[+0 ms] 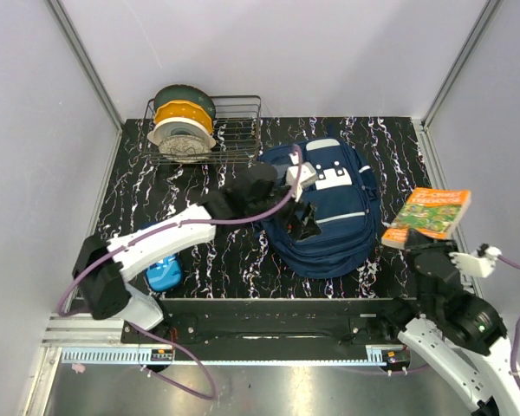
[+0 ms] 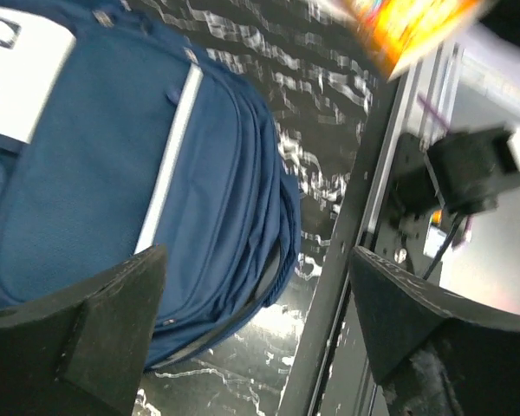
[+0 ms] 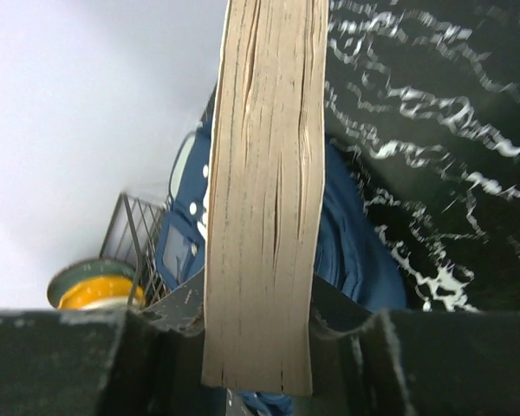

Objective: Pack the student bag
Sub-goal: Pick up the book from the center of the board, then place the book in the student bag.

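Observation:
The student bag (image 1: 338,221), navy blue with white patches, lies flat in the middle of the table. My left gripper (image 1: 302,221) hovers over its front left part. In the left wrist view the left gripper (image 2: 256,321) stands open with nothing between its fingers, and the bag's stacked zip edges (image 2: 243,217) lie below. My right gripper (image 1: 409,243) is shut on a book (image 1: 433,212) with an orange and green cover, held above the table right of the bag. The right wrist view shows the book's page edge (image 3: 264,173) clamped upright in the right gripper (image 3: 258,338), with the bag (image 3: 355,251) behind it.
A wire rack (image 1: 234,130) at the back left holds plates and bowls. A small blue object (image 1: 165,273) lies by the left arm near the front edge. The metal rail (image 2: 355,260) runs along the table's front. Grey walls close in three sides.

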`<state>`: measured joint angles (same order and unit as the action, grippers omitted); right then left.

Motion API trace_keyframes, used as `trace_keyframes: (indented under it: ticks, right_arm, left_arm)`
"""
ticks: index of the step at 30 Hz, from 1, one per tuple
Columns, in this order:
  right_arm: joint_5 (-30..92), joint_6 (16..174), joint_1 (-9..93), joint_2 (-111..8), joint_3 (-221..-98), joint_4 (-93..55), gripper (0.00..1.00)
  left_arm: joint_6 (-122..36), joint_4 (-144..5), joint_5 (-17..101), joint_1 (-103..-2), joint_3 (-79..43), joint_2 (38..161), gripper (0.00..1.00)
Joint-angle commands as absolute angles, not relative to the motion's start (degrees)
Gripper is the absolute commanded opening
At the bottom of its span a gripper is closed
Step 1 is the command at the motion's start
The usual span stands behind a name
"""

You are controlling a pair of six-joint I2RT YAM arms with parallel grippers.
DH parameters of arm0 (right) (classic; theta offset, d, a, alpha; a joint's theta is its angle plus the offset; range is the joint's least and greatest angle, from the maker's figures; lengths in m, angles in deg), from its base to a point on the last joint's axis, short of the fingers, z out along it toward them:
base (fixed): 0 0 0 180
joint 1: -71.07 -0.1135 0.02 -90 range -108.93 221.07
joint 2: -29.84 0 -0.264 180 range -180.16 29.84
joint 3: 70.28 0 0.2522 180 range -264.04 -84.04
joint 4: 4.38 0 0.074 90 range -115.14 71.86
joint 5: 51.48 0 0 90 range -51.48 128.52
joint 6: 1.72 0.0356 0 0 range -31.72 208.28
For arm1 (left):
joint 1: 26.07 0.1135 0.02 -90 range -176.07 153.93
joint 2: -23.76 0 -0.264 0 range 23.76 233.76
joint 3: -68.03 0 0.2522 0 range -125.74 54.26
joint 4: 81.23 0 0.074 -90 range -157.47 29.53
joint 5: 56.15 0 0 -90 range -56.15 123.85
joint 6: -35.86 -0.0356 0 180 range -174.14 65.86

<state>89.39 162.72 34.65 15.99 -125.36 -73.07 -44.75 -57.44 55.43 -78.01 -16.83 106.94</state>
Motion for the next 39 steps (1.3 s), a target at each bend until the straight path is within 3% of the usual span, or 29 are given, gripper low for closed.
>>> trace_keyframes:
  ticks: [1, 8, 17, 31, 39]
  right_arm:
    - [102.5, 166.77, 34.68, 18.66, -132.9, -85.0, 0.0]
    - [103.12, 164.58, 34.6, 25.09, -136.86, -89.15, 0.0]
    - [99.96, 165.01, 34.68, 20.52, -137.3, -89.07, 0.0]
    - [99.08, 159.83, 34.68, 23.42, -136.51, -84.06, 0.0]
    - [96.71, 159.91, 34.6, 23.07, -135.28, -82.3, 0.0]
  left_arm:
    - [-50.79, -51.67, 58.81, -81.07, -24.98, 113.74, 0.87]
    - [-52.56, -48.31, 59.16, -85.57, -33.71, 125.96, 0.88]
    - [-47.64, -44.17, 60.92, -90.49, -41.18, 134.67, 0.81]
    - [-46.05, -37.5, 46.52, -93.3, -46.45, 143.72, 0.6]
    - [-47.72, -35.03, 39.83, -93.3, -50.68, 143.65, 0.6]
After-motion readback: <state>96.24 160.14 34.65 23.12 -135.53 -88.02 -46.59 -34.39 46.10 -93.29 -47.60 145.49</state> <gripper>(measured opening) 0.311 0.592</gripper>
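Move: The student bag's near edge at its right-hand mouth lies some 13 cm to the left hand's right, 6 cm back and about 19 cm below; the bag's middle is 6 cm ahead, 5 cm right and as far down. The orange book, already in the right hand, stands about 27 cm to the left hand's right and 2 cm ahead, level in height. From the right hand, that bag edge is 12 cm left, 2 cm back, 17 cm lower. Left hand sinks some 16 cm and rightward towards the bag's near edge, part-closing; right draws its book back-right. ##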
